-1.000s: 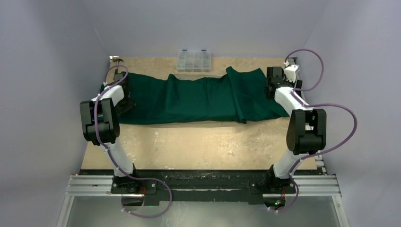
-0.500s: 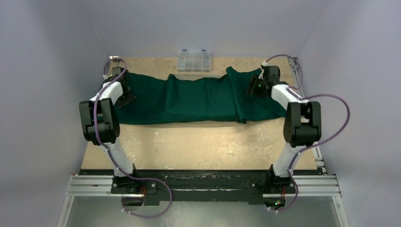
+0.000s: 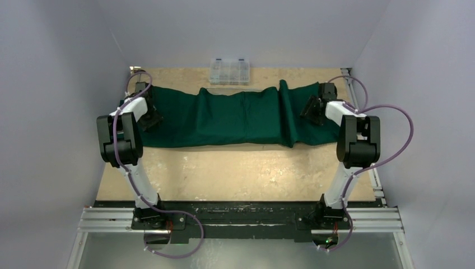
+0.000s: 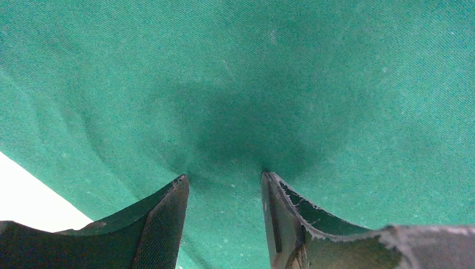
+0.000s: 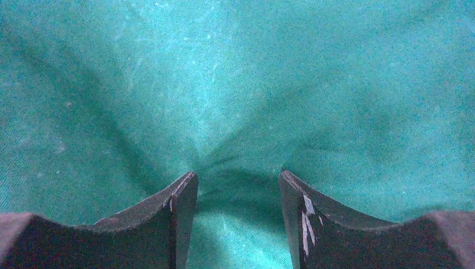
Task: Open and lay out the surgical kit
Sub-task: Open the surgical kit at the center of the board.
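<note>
The dark green cloth wrap (image 3: 235, 115) lies as a long wrinkled band across the far half of the table. My left gripper (image 3: 151, 116) is open on its left end; in the left wrist view (image 4: 224, 179) the fingertips press into the cloth (image 4: 280, 84). My right gripper (image 3: 310, 110) is open on its right end; in the right wrist view (image 5: 238, 176) creases in the cloth (image 5: 224, 84) run in between the fingertips. A raised fold (image 3: 287, 112) stands just left of the right gripper. The mesh tray, the instruments and the gauze packets are not in view.
A clear plastic compartment box (image 3: 229, 70) sits at the far edge behind the cloth. A small hammer-like thing (image 3: 136, 69) lies at the far left corner. Bare tabletop (image 3: 235, 174) runs between the cloth and the arm bases.
My right gripper came in from the far right corner and down onto the cloth's right end, whose fold shifted right. My left gripper moved slightly farther onto the left end.
</note>
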You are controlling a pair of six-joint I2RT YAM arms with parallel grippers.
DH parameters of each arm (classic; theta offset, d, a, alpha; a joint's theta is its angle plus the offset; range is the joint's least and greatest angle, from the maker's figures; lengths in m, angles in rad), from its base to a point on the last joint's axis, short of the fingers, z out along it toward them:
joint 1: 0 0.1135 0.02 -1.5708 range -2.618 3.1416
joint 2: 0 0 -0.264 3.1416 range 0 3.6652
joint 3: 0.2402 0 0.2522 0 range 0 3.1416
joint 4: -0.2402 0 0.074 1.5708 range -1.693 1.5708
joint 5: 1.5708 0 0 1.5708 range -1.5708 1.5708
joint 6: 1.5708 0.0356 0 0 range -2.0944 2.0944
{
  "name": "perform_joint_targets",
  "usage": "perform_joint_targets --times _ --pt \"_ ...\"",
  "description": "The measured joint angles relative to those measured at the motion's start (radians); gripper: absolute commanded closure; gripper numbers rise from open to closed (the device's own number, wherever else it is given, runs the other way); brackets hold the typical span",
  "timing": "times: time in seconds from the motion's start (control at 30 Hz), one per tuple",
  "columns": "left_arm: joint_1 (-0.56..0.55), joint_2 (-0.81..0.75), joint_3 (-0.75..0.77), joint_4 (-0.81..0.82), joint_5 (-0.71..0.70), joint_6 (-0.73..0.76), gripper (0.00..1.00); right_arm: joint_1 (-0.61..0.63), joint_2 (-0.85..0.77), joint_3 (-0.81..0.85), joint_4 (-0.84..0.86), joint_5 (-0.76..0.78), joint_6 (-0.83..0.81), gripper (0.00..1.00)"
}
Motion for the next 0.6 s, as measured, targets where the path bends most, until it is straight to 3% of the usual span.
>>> perform_joint_targets --times 0.3,0.6 --pt "-0.003 0.018 0.022 -0.005 -0.014 -0.001 0.5 -0.107 -0.049 -0.068 -0.026 0.266 0.049 0.4" --pt "-0.005 0.049 0.065 -0.023 -0.075 -0.002 0.5 -0.107 -0.007 -0.016 -0.03 0.337 -0.01 0.4"
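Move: Beneath the right fingertips lies the surgical kit's right flap, its middle roughly 3 cm to their right and about level in reach, some 1 cm below. The fold ridge runs about 14 cm to their left, and the kit's middle panel lies roughly 39 cm left and 2 cm back. From the left hand, the right flap is some 90 cm to the right and 2 cm ahead; the left flap's middle lies about 5 cm to its right. Sweeping low over the right flap, the right hand goes about 10 cm to the right, away from the fold ridge, drifting some 4 cm back before easing forward again, and turns roughly 20 degrees clockwise. Its half-open fingers stay on the cloth and drag it outward; the left hand, still low on the left flap, slides a little left and forward. ##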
